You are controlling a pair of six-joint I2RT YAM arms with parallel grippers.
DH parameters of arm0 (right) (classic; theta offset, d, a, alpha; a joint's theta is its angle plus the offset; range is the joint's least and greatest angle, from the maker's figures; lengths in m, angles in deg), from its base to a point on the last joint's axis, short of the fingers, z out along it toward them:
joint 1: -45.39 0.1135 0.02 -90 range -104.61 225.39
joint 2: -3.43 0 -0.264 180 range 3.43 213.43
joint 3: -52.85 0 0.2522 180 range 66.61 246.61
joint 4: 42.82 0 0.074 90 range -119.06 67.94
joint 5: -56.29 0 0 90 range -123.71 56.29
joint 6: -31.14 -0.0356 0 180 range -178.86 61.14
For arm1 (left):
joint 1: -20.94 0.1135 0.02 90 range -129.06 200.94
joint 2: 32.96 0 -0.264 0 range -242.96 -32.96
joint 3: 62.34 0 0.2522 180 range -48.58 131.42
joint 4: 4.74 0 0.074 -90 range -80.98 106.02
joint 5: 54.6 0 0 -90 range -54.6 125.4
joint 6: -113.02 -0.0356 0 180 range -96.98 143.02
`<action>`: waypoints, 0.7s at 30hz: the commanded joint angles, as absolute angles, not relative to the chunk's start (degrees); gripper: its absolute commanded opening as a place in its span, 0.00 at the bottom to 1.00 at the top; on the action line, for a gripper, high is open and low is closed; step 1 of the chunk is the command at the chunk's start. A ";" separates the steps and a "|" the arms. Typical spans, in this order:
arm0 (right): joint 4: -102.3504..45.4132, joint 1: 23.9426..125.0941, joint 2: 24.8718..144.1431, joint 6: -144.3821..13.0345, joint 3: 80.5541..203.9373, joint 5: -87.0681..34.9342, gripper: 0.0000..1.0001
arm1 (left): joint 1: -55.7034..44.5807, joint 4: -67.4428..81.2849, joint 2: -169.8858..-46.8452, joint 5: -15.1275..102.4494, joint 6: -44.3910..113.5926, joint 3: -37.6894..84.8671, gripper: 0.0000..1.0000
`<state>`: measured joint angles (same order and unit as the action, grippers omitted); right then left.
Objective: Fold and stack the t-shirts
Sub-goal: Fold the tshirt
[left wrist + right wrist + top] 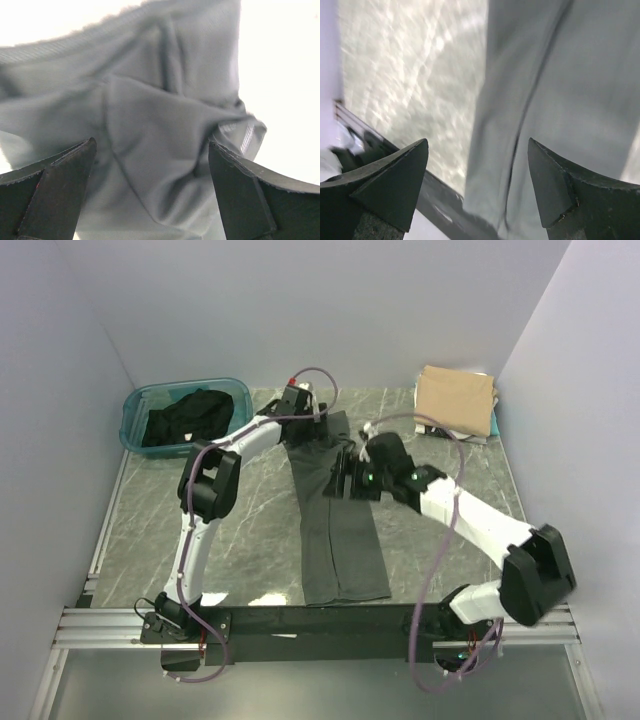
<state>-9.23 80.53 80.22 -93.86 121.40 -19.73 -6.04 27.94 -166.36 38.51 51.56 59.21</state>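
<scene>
A dark charcoal-grey t-shirt (340, 550) lies as one long narrow strip down the middle of the table, from the far side to the near edge. My left gripper (318, 418) hovers over its rumpled far end, jaws wide open, with bunched cloth (150, 100) below and nothing pinched. My right gripper (340, 475) is open above the strip's middle, and the shirt's long edge (570, 75) runs under its jaws. A black t-shirt (190, 415) sits crumpled in the teal tub (135, 410). At the far right a folded tan t-shirt (455, 393) tops a small pile with white and teal cloth (470, 432) under it.
The marble-patterned table top (250, 520) is walled in by white panels on three sides. A black rail (320, 620) with both arm bases runs along the near edge. The tub stands in the far left corner.
</scene>
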 commanded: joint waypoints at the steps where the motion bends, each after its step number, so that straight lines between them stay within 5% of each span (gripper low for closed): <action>1: -15.44 75.38 87.08 -88.13 131.52 -12.53 0.87 | -3.06 27.93 -167.96 40.13 55.97 62.08 0.99; 15: -12.89 65.79 132.17 -89.96 175.03 0.11 0.87 | 0.02 25.81 -171.91 45.24 57.56 62.52 0.99; 21: -8.84 65.52 139.92 -90.76 178.01 2.51 0.87 | 0.46 26.42 -173.49 44.63 57.48 64.44 0.99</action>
<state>-11.79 65.69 139.69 -90.67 178.88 2.24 0.51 23.22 -170.56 43.43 56.91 62.75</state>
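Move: Right hand: the right side of the t-shirt's far end lies about 25 cm ahead, 2 cm to its left and 12 cm below; the folded stack stands some 28 cm ahead and 25 cm to its right. Left hand, already low over the far end: that end's left side is about 5 cm ahead, 5 cm left and 3 cm below. The bin with the black shirt sits roughly 29 cm to its left, level with it. Towards the right side of the t-shirt's far end, the right hand sweeps about 25 cm forward and 5 cm left, rising slightly before dipping to finish 6 cm lower, rolling some 10 degrees beside the left gripper. The left hand makes room, shifting about 6 cm forward and left at steady height towards the end's left side. Both grippers stay open; cloth contact can't be made out. ##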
